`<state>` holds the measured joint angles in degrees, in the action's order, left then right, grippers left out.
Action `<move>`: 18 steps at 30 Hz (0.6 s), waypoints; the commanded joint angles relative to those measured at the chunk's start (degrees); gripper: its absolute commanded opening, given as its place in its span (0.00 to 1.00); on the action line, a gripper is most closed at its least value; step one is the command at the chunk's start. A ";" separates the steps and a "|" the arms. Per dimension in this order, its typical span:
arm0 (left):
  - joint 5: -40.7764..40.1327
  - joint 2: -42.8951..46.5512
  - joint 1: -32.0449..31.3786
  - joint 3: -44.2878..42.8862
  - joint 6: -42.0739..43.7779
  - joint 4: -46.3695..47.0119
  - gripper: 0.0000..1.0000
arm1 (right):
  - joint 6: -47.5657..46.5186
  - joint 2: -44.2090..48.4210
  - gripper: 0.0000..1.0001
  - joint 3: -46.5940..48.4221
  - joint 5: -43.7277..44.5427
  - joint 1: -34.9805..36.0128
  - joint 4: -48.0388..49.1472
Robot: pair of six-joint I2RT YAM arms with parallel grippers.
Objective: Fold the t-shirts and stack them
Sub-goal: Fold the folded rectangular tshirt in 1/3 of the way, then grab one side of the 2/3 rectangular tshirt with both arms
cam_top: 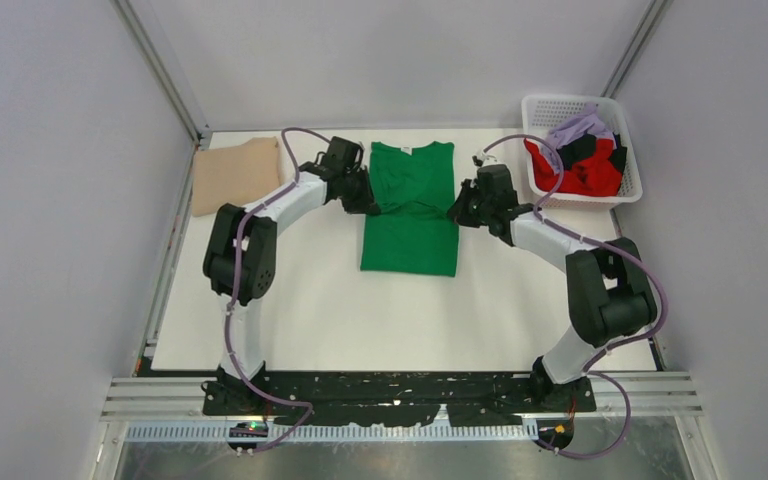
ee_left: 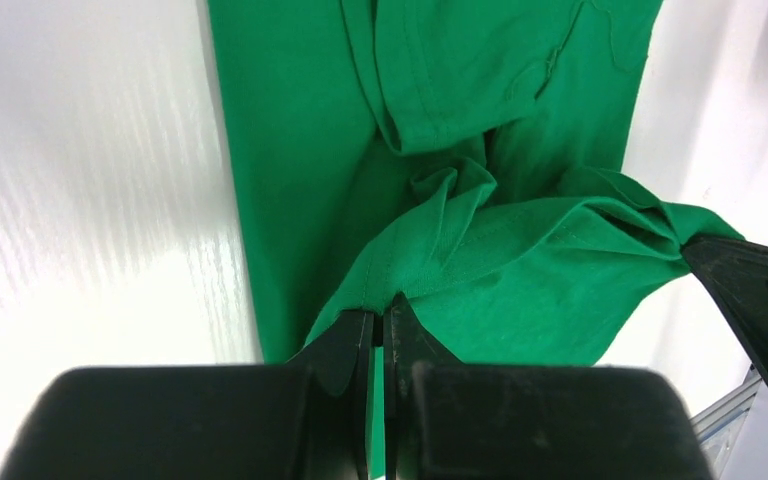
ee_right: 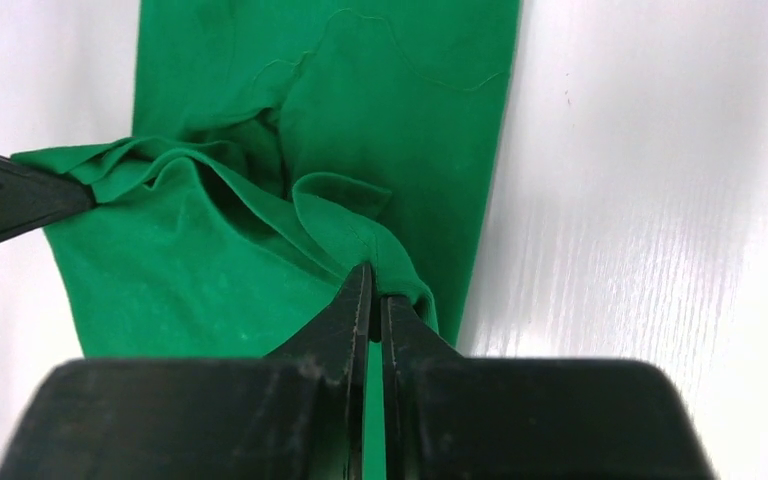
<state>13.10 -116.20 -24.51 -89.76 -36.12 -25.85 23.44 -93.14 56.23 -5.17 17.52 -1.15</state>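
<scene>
A bright green t-shirt lies lengthwise in the middle of the table, its sides folded in and its small white neck label at the far end. My left gripper is shut on cloth at its left edge. My right gripper is shut on cloth at its right edge. Between the two grips the cloth is lifted and bunched. In the left wrist view the left gripper pinches a fold; in the right wrist view the right gripper does the same. A folded tan t-shirt lies at the far left.
A white lattice basket at the far right holds red, lilac and black t-shirts in a heap. Grey walls and metal posts close in the white table on the left, right and far sides.
</scene>
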 commanded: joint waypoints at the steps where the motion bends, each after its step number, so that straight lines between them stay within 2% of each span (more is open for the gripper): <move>1: 2.02 -2.91 0.69 -4.71 1.30 -1.21 0.05 | 0.57 -3.43 0.09 3.66 0.80 -1.16 3.84; 3: 2.70 -4.00 0.78 -6.22 1.43 -1.43 0.17 | 1.57 -5.69 0.14 3.91 0.65 -1.72 5.58; 4: 2.91 -4.40 0.85 -6.90 1.52 -1.67 0.27 | 1.76 -6.15 0.25 4.31 0.46 -2.03 6.00; 5: 3.32 -4.58 0.87 -7.45 1.52 -1.95 0.42 | 1.98 -7.11 0.33 4.63 0.13 -2.26 6.27; 6: 3.66 -4.60 0.99 -7.76 1.49 -2.22 0.65 | 2.10 -7.39 0.48 5.50 -0.46 -2.54 6.21; 7: 4.07 -4.16 1.06 -7.74 1.52 -2.35 0.91 | 2.52 -7.62 0.54 5.84 -0.50 -2.65 5.58; 8: 4.14 -3.42 1.13 -7.36 1.41 -2.50 0.98 | 2.59 -7.51 0.70 6.25 -0.73 -2.73 4.94; 9: 3.61 -2.40 1.13 -6.60 1.06 -2.71 0.99 | 2.67 -6.79 0.79 6.17 -0.95 -2.74 4.58; 10: 3.56 -0.96 1.13 -5.18 0.90 -2.72 0.99 | 2.66 -6.22 0.94 5.69 -1.63 -2.75 3.94; 11: 3.78 0.67 1.13 -3.08 0.86 -2.30 0.99 | 2.68 -4.76 0.98 4.52 -1.97 -2.69 3.64; 18: 6.59 18.89 0.50 23.08 -0.78 7.88 1.00 | 2.30 6.43 0.96 -7.69 -6.54 -1.35 0.84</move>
<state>16.95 -108.71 -23.86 -77.73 -35.77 -24.36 25.82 -94.91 54.24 -8.51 14.96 1.43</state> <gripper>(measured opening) 0.994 0.955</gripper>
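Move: Both hands already pinch the two corners of the carried edge of the green tshirt. The shirt's middle lies some 6 cm right of the left hand and 7 cm left of the right hand, about level with them fore and aft and 3 cm below. The collar tag is roughly 13 cm ahead of the left hand and 6 cm to its right. The tan folded shirt is about 27 cm left of that hand and 6 cm ahead; the basket is some 26 cm right of the right hand and 12 cm ahead. Downward and slightly forward, both hands bring the held edge onto the shirt, the left sinking about 1.5 cm and the right about 3 cm, and open wide to let go of the corners. Then they turn back towards the robot, the left by some 6 cm and drifting left, the right by 2.5 cm while rising 1.5 cm, wrists nearly unturned. ##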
